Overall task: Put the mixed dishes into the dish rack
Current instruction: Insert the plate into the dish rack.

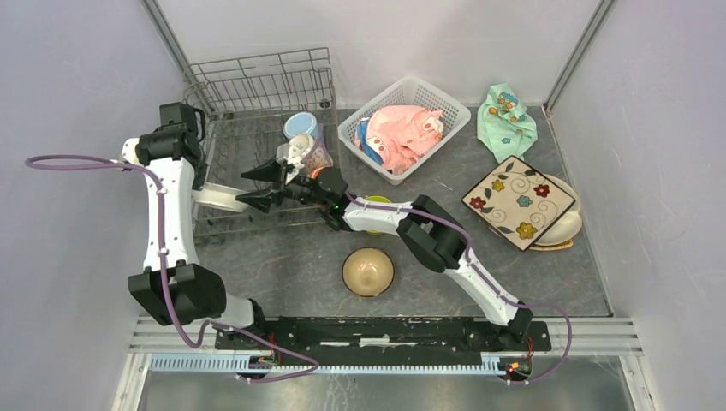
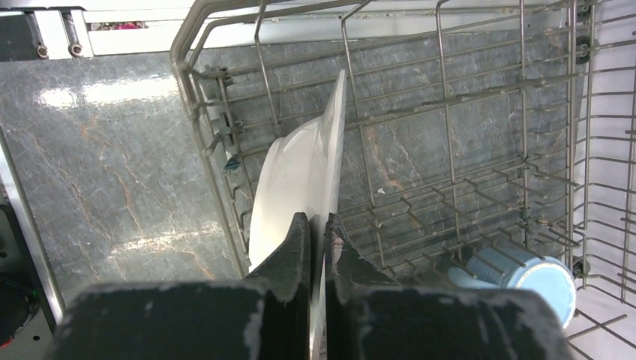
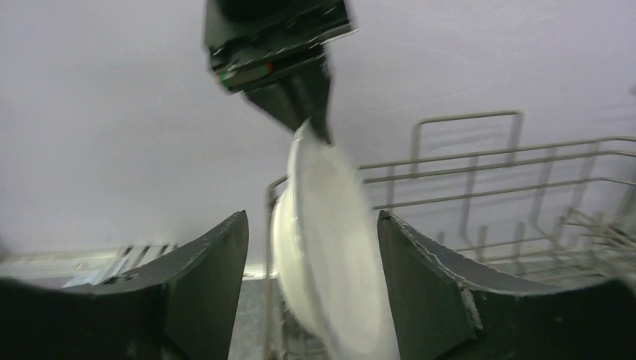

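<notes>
My left gripper is shut on the rim of a white plate, which stands on edge just inside the corner of the dish rack. From the right wrist, the same plate stands between the spread fingers of my open right gripper, with a gap on both sides. A light-blue mug lies in the rack. On the table are a tan bowl, a lime-green bowl partly under my right arm, and a cream square flowered plate stacked on other plates.
A white lattice basket holding a pink cloth stands right of the rack. A mint-green cloth lies at the back right. My right arm crosses over the rack's front right part. Walls close in on both sides.
</notes>
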You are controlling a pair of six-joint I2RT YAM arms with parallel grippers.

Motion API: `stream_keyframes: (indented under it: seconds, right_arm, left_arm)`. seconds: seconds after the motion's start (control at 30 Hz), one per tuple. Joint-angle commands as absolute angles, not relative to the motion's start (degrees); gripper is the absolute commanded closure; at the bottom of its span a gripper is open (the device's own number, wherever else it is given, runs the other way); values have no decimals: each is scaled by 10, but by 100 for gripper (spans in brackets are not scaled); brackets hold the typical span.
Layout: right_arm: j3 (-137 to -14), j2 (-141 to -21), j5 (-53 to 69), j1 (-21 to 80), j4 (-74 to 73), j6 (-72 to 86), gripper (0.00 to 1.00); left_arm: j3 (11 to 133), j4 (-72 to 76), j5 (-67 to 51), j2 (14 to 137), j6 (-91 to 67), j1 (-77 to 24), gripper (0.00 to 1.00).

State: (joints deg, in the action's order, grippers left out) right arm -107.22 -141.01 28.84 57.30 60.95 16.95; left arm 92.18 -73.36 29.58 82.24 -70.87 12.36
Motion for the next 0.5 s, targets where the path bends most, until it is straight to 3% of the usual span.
stream_keyframes:
  seconds: [0.0, 0.03, 0.1, 0.47]
  right_arm:
    - [-985, -1346, 280, 528, 683, 172, 27]
    - [-973, -1336, 290, 521, 698, 170, 21]
    - [-965, -1323, 311, 508, 700, 180, 2]
    - [-885, -1226, 323, 486, 692, 167, 2]
  left_arm:
    - [935, -711, 250, 849, -797, 142, 98]
    - [936, -710, 249, 854, -805, 146, 98]
    - [938, -709, 242, 860, -819, 156, 98]
    - [1006, -741, 206, 889, -875, 166, 98]
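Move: My left hand still pinches the plate by its upper rim. The slot among the rack's near-left tines lies roughly 8 cm to its right and 16 below, about level fore and aft. The blue mug stands some 15 cm ahead and 24 right of that hand, the orange mug about 30 right, nearly level. From my right hand the plate's middle is about 8 cm left, 2 back and 6 below; the speckled mug is 14 right, 8 ahead. I pull my already opened right hand clear of the plate, quickly to the right and forward some 12 cm over the speckled mug, spreading its fingers fully and rising a little at the end. My left hand keeps its pinch on the rim and eases the plate about 2 cm forward and as much down towards the tines, its left side tipping down some 10 degrees. ##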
